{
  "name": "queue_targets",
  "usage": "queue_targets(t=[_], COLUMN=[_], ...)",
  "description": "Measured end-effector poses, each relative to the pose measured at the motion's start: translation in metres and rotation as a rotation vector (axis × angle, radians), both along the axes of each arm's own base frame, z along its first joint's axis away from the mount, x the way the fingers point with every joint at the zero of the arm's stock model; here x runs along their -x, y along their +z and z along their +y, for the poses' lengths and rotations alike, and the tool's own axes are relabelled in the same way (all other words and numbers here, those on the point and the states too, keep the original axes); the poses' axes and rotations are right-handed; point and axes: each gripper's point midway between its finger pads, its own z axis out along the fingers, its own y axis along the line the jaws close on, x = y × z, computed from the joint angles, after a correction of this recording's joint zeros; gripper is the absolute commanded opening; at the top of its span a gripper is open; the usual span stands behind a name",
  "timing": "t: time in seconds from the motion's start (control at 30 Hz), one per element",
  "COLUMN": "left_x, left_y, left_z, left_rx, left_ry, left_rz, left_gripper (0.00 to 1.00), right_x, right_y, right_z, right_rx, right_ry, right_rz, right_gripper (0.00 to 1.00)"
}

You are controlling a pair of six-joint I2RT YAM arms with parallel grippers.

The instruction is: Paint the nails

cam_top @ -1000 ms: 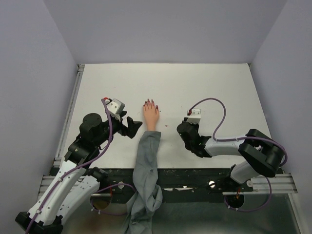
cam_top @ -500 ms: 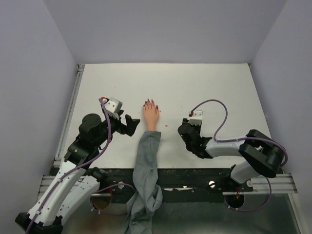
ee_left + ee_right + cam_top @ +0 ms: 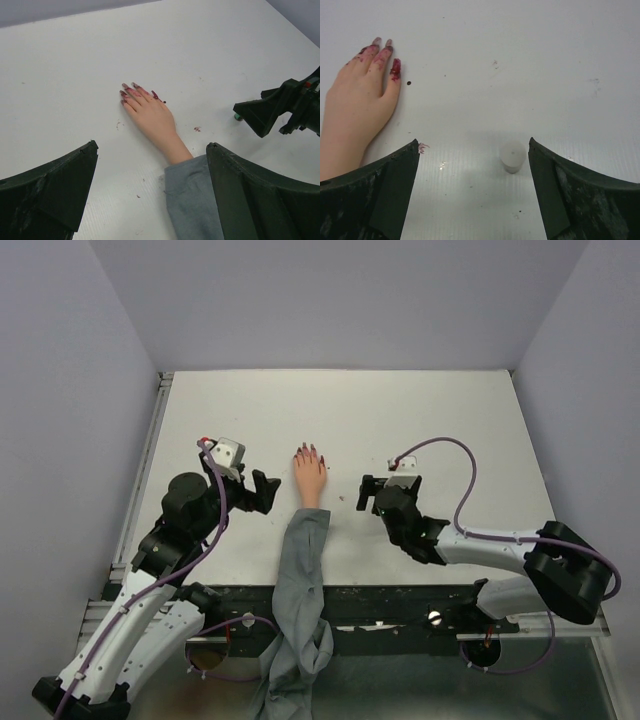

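A small peach mannequin hand [image 3: 309, 478] lies palm down on the white table, its grey sleeve [image 3: 303, 560] trailing over the near edge. The nails [image 3: 131, 90] are dark red-purple, with smeared polish on the fingertips [image 3: 382, 50]. My left gripper [image 3: 151, 146] is open, just left of the wrist [image 3: 262, 490]. My right gripper [image 3: 473, 142] is open, to the right of the hand [image 3: 368, 495]. A small pale cylinder [image 3: 512, 156] stands upright on the table between its fingers, nearer the right one and touching neither. It looks greenish [image 3: 238, 117] in the left wrist view.
Red polish specks mark the table [image 3: 196, 129] beside the hand, and one dark dot [image 3: 409, 83] lies near the thumb. A raised rail [image 3: 150, 455] borders the table's left edge. Walls enclose the far and side edges.
My right gripper has gone from shut to wide open, leaving the small cylinder standing on the table. My left gripper has drawn back a little to the left.
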Motion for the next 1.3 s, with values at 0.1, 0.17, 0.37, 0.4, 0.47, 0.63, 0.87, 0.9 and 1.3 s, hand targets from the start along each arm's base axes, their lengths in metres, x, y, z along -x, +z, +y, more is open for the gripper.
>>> queue_targets(t=[0.1, 0.17, 0.37, 0.4, 0.47, 0.63, 0.87, 0.9, 1.3], left_x=[-0.006, -0.011, -0.022, -0.022, -0.022, -0.018, -0.018, -0.019, -0.018], left_y=[-0.001, -0.002, -0.004, -0.003, 0.002, 0.015, 0.029, 0.033, 0.037], left_z=[0.012, 0.022, 0.053, 0.056, 0.067, 0.073, 0.075, 0.076, 0.086], left_rx=[0.003, 0.007, 0.040, 0.046, 0.060, 0.097, 0.166, 0.179, 0.195], left_ry=[0.066, 0.119, 0.278, 0.296, 0.348, 0.382, 0.414, 0.429, 0.495], left_rz=[0.007, 0.014, 0.037, 0.033, 0.017, -0.022, -0.006, -0.005, 0.010], left_gripper=[0.99, 0.99, 0.99, 0.99, 0.99, 0.99, 0.99, 0.99, 0.99], right_x=[-0.008, -0.018, -0.049, -0.053, -0.057, -0.047, -0.021, -0.018, -0.009], right_y=[0.016, 0.032, 0.080, 0.085, 0.091, 0.116, 0.152, 0.155, 0.160], right_z=[0.009, 0.010, -0.018, -0.029, -0.051, -0.089, -0.105, -0.107, -0.119], right_rx=[-0.039, -0.089, -0.220, -0.232, -0.247, -0.267, -0.281, -0.280, -0.235], right_ry=[0.034, 0.046, 0.035, 0.018, -0.017, -0.080, -0.077, -0.078, -0.093], right_rz=[0.006, 0.002, -0.021, -0.024, -0.025, -0.061, -0.133, -0.142, -0.161], right_gripper=[0.97, 0.98, 0.98, 0.98, 0.98, 0.98, 0.98, 0.98, 0.98])
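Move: The polish bottle stands released on the table, about 2 cm to the right of the right gripper's hand point, level with it in the forward direction and some 5 cm below. The false hand lies about 19 cm to the left of that gripper, 6 cm farther out and 7 cm below. From the left gripper, the bottle is roughly 29 cm to the right, 7 cm ahead and 22 cm below; the false hand is about 10 cm right, 13 cm ahead. Lift the open right gripper clear of the standing polish bottle, rising about 16 cm; arc forward first, then swing right some 12 cm and draw back, rolling the gripper's left side up and tipping its fingers up slightly. Meanwhile swing the empty, open left gripper left, away from the false hand, turning it counter-clockwise, then raise it a little. ##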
